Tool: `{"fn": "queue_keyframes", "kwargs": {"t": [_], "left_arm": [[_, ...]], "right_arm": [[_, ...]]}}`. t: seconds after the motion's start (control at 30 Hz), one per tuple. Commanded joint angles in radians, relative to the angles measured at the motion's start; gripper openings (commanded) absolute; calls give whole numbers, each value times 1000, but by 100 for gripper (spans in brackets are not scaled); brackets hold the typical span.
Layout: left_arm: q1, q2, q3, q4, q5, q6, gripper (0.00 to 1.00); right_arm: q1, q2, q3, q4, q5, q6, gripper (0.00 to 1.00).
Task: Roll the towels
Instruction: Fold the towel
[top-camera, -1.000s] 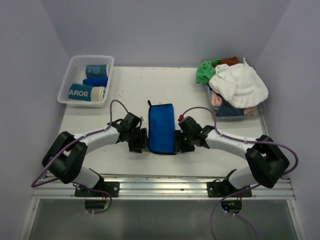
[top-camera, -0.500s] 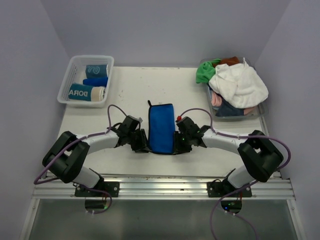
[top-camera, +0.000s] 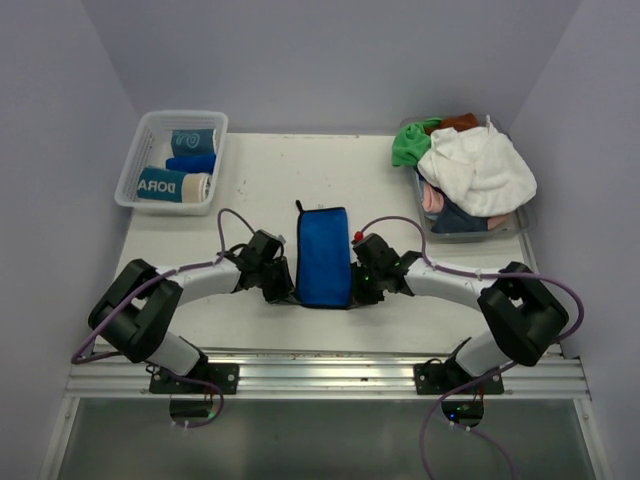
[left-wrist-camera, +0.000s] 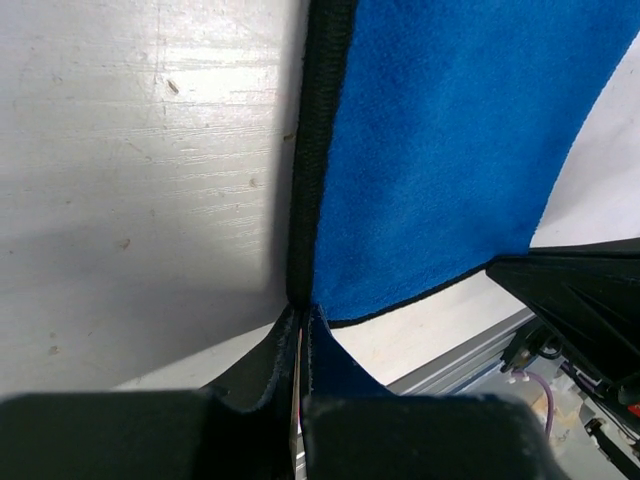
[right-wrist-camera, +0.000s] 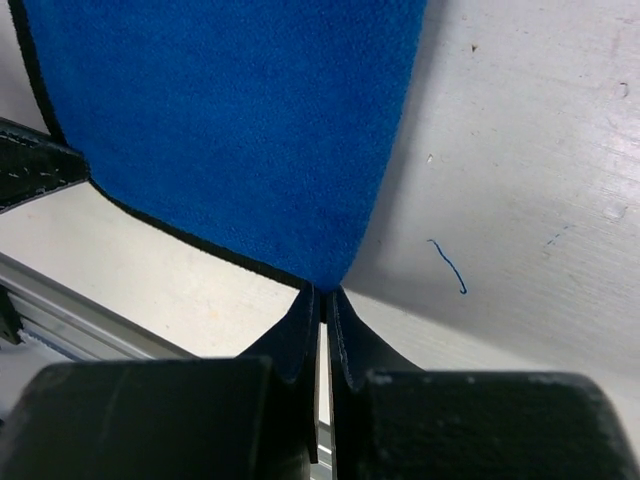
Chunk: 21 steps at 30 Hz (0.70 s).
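Note:
A royal blue towel with a dark hem lies flat and folded in the middle of the table. My left gripper is shut on its near left corner; in the left wrist view the fingertips pinch the hem where the towel ends. My right gripper is shut on the near right corner, and in the right wrist view the towel tapers into the closed gripper. Unrolled towels, white and green on top, are heaped at the back right.
A clear mesh basket at the back left holds three rolled towels, among them a lettered teal and beige one. The heap sits in a clear bin. A loose blue thread lies right of the towel. A metal rail runs along the near edge.
Both grippers have gone from open to shut on the blue towel's near corners. Both arms have edged slightly inward towards the towel. The towel has not moved.

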Motion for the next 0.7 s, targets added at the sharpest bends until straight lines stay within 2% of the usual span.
{"fn": "queue_keyframes", "kwargs": {"t": [0.0, 0.3, 0.67], "left_arm": [[-1, -9, 57, -76, -71, 5, 0], [0, -29, 189, -201, -113, 1, 0], [14, 78, 384, -281, -134, 37, 0]], "right_arm": [[4, -59, 30, -38, 54, 2, 0], [-1, -77, 147, -130, 134, -39, 0], [-33, 13, 282, -157, 136, -77, 0]]}}
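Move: Both hands already pinch the near corners of the blue towel, which lies flat. Its far edge, towards which they carry the near end, is about 23 cm ahead of each: 6 cm right of the left hand and 6 cm left of the right hand. The black tab stands some 24 cm straight ahead of the left hand, the white basket about 35 cm ahead and 33 cm left of it. The towel bin is roughly 33 cm ahead and 31 cm right of the right hand. Forward and up in about equal measure, both hands carry the towel's near end towards its far edge, slowly at first, then faster, some 5 cm each way. Both sets of fingers stay shut on the cloth. The right fingertips swing forward about 10 degrees, while the left wrist turns only slightly. ##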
